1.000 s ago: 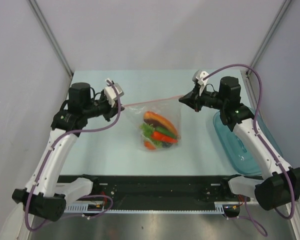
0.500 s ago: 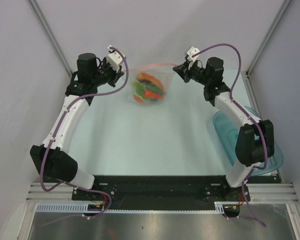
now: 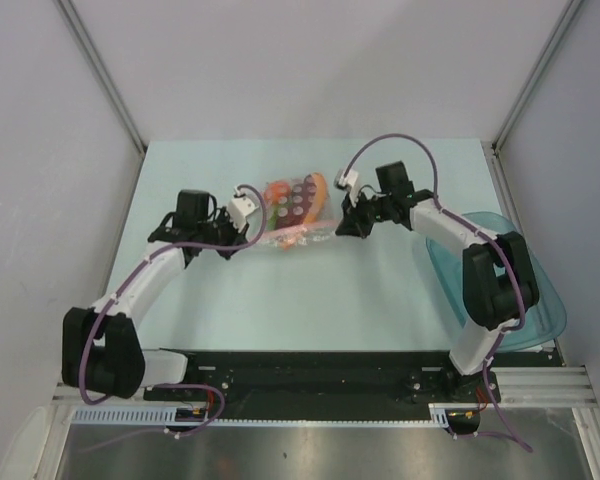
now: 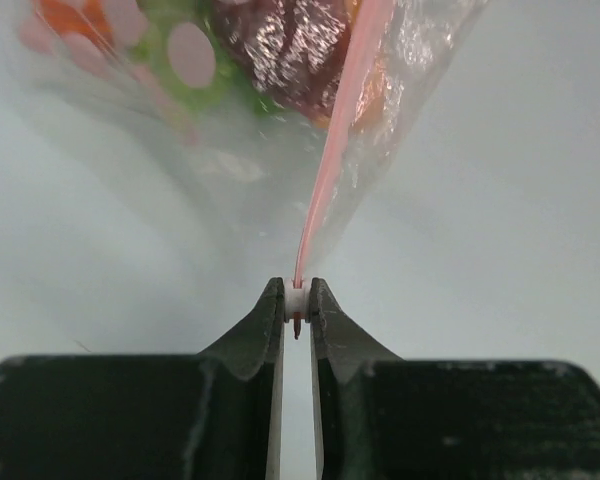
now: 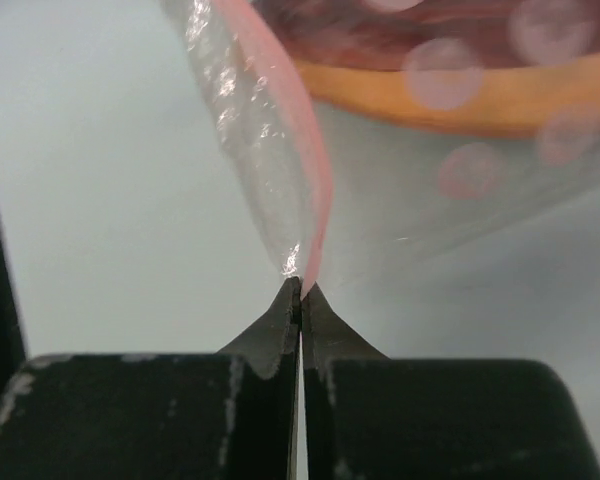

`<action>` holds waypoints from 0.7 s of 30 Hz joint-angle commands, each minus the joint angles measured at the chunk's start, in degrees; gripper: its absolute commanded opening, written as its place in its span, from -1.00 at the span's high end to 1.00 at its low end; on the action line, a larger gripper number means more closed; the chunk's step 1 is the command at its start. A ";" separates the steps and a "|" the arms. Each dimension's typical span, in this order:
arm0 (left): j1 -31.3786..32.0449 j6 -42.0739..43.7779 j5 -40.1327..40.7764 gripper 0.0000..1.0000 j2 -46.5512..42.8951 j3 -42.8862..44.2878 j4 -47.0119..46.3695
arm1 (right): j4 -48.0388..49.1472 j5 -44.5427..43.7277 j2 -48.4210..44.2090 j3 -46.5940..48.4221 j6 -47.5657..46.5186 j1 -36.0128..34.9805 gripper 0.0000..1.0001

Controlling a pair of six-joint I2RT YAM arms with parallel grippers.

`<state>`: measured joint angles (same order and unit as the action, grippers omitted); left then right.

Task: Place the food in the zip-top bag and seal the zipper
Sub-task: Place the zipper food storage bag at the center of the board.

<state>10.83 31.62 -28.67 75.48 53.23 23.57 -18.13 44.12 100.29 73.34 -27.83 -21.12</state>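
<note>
The clear zip-top bag (image 3: 292, 210) is held above the table between both grippers with the toy food (image 3: 298, 200) inside: the orange slice, green grapes and red pieces show through the plastic. My left gripper (image 3: 252, 232) is shut on the left end of the pink-red zipper (image 4: 330, 150), at its white slider. My right gripper (image 3: 342, 226) is shut on the right end of the zipper (image 5: 305, 150). In the left wrist view the bag (image 4: 240, 130) hangs just ahead of the fingertips. In the right wrist view the orange slice (image 5: 460, 95) presses against the plastic.
A teal translucent bowl (image 3: 550, 310) sits at the table's right edge, beside the right arm. The grey walls and corner posts close in the back and sides.
Both grippers have come down and toward the near side with the bag's ends in them. The bag has been lowered toward the table but is still held up by its zipper.
</note>
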 commanded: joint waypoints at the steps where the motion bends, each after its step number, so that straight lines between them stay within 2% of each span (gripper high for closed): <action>1: -0.11 1.52 -4.56 0.99 -9.99 -7.25 -0.98 | -9.55 0.97 -4.49 -5.83 -5.39 -5.23 1.00; 6: 0.68 5.20 -5.95 0.80 -16.23 -15.17 1.64 | -12.02 -4.30 -5.45 -11.89 -10.57 -11.65 1.00; 9: 2.70 8.19 -6.23 0.68 -18.35 -18.24 4.46 | -12.28 -5.27 -6.68 -13.05 -11.45 -12.54 0.81; 10: 3.58 8.98 -5.71 0.65 -19.83 -19.04 4.81 | -13.85 -5.18 -7.47 -13.05 -12.06 -12.62 0.48; 12: 3.76 9.78 -4.82 0.54 -21.42 -20.45 5.60 | -16.57 -4.40 -8.88 -13.05 -13.55 -12.54 0.05; 13: 3.76 10.22 -4.30 0.47 -22.74 -20.62 6.83 | -20.41 -4.13 -9.84 -13.05 -14.61 -12.62 -0.24; 14: 3.76 10.57 -3.95 0.38 -23.27 -20.54 7.88 | -22.45 -4.13 -11.68 -13.05 -17.23 -12.63 -0.31; 15: 3.76 11.01 -3.86 0.09 -23.80 -20.28 9.11 | -24.74 -4.22 -12.74 -13.05 -18.56 -12.54 -0.36; 17: 3.76 12.07 -4.12 -0.19 -25.55 -18.44 14.03 | -31.33 -4.39 -16.42 -13.05 -21.98 -11.75 -0.44; 18: 3.67 11.72 -4.03 -0.53 -26.34 -17.64 15.44 | -33.79 -4.39 -17.66 -13.05 -22.26 -11.05 -0.46; 20: 3.67 10.31 -4.64 -0.78 -28.71 -15.02 19.57 | -34.95 -3.78 -22.65 -12.96 -22.35 -7.90 -0.57; 21: 3.67 9.70 -5.17 -0.99 -29.51 -13.96 20.71 | -35.13 -3.52 -24.60 -12.87 -21.74 -6.75 -0.62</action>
<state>14.39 40.99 -31.66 50.24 33.23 36.16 -45.76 39.51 84.25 59.83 -46.11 -32.25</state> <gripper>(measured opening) 0.815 0.774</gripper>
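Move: I still pinch the zipper bag by both ends of its pink zipper: slider end in my left hand, other end in my right. Its place at mid-board lies about 11 cm right and 2 cm ahead of my left hand, and 9 cm left and 2 cm back of my right, some 9 cm below both. The food in the bag is about 11 cm beyond that place, and the blue bin is some 33 cm right and 8 cm back of my right hand. I draw both hands back towards my bases and down, pulling the bag's zipper edge after me, my left hand about 13 cm and my right some 17 cm in all. On the way I open both grippers wide and let go of the zipper ends, still easing back; my right hand swings about 20 degrees counter-clockwise and rises 4 cm at the end, drifting right. ##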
